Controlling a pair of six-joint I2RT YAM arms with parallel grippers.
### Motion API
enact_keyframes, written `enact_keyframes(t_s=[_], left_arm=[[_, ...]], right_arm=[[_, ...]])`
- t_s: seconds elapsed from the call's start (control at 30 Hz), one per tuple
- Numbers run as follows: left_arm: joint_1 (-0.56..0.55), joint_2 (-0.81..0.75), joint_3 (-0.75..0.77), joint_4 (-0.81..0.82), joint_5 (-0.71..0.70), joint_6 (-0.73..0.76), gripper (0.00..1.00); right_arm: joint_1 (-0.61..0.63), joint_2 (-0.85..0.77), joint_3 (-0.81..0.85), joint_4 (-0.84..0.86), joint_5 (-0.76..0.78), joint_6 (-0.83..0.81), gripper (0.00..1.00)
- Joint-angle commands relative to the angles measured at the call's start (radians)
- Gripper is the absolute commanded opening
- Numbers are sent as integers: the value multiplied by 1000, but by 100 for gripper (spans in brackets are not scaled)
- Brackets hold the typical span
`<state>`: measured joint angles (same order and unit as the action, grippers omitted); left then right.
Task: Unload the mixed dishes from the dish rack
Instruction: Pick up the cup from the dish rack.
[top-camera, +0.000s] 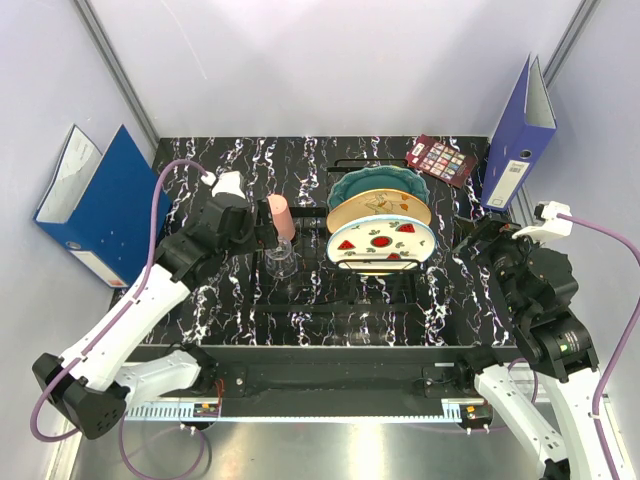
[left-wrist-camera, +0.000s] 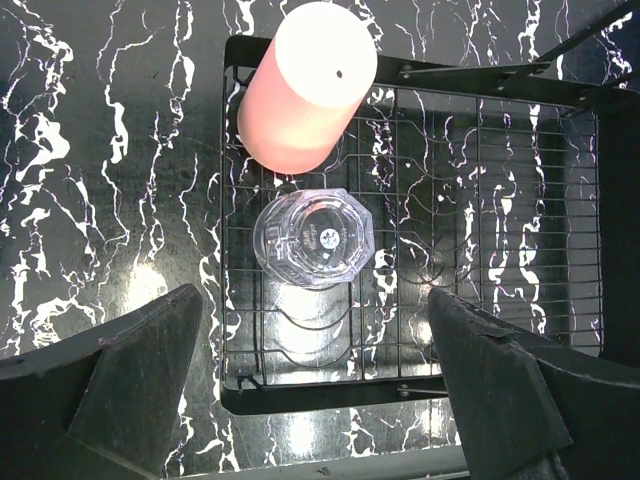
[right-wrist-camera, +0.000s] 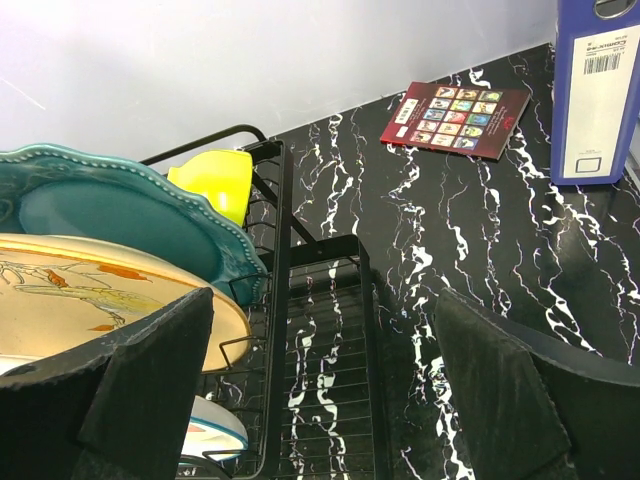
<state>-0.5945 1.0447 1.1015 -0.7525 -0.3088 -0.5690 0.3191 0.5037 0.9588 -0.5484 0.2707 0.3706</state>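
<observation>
The black wire dish rack sits mid-table. Standing in its slots are a teal scalloped plate, a cream floral plate and a white plate with red fruit marks. A pink cup and a clear glass stand upside down at the rack's left end. My left gripper hovers open above them, the glass and cup ahead of its fingers. My right gripper is open beside the rack's right end, close to the teal plate and a small yellow-green bowl.
A blue ring binder leans at the left wall on the table's left edge. Another blue binder stands at the back right, with a red booklet lying flat next to it. The table is black marble-patterned.
</observation>
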Motion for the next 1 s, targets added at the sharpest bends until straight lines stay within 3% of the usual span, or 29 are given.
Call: enact_keyframes(t_s=[0.0,0.4,0.67,0.87,0.97], left_arm=[[-2,6,6,48,-33,6,99],[8,139,106,48,-90,-17,99],[228,340,250,70,-9,-118,99],[256,550,414,64,26,-60,99],[242,574,428,68,19,-66,99]], right_arm=[[6,-2,0,16,12,-13,100],[6,-39,-9,10,59,-16,100],[5,-13,6,-10,47,8,100],[6,-27,-11,-7,33,19,100],[6,-40,-17,-15,41,14,100]])
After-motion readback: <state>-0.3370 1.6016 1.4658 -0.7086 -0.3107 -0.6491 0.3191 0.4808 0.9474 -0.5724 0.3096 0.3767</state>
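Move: The pink cup, upside down in the rack, lies about 11 cm ahead of the left hand, some 4 cm to its right and 15 cm below. The clear glass stands about 10 cm nearer the base than the cup, roughly 1 cm ahead of the hand and 5 cm to its right; the white plate is around 6 cm ahead and 27 cm right. From the right hand the cup is roughly 12 cm ahead, 35 cm left and well below. Forward by about 14 cm, the left hand travels past the left side of the pink cup towards the far edge of the rack, after a slow start with a 2 cm dip. It bears some 3 cm left on the way and sinks again at the end, while the wrist turns nearly 20 degrees counter-clockwise and tips slightly further down; the fingers stay wide open and touch nothing. ##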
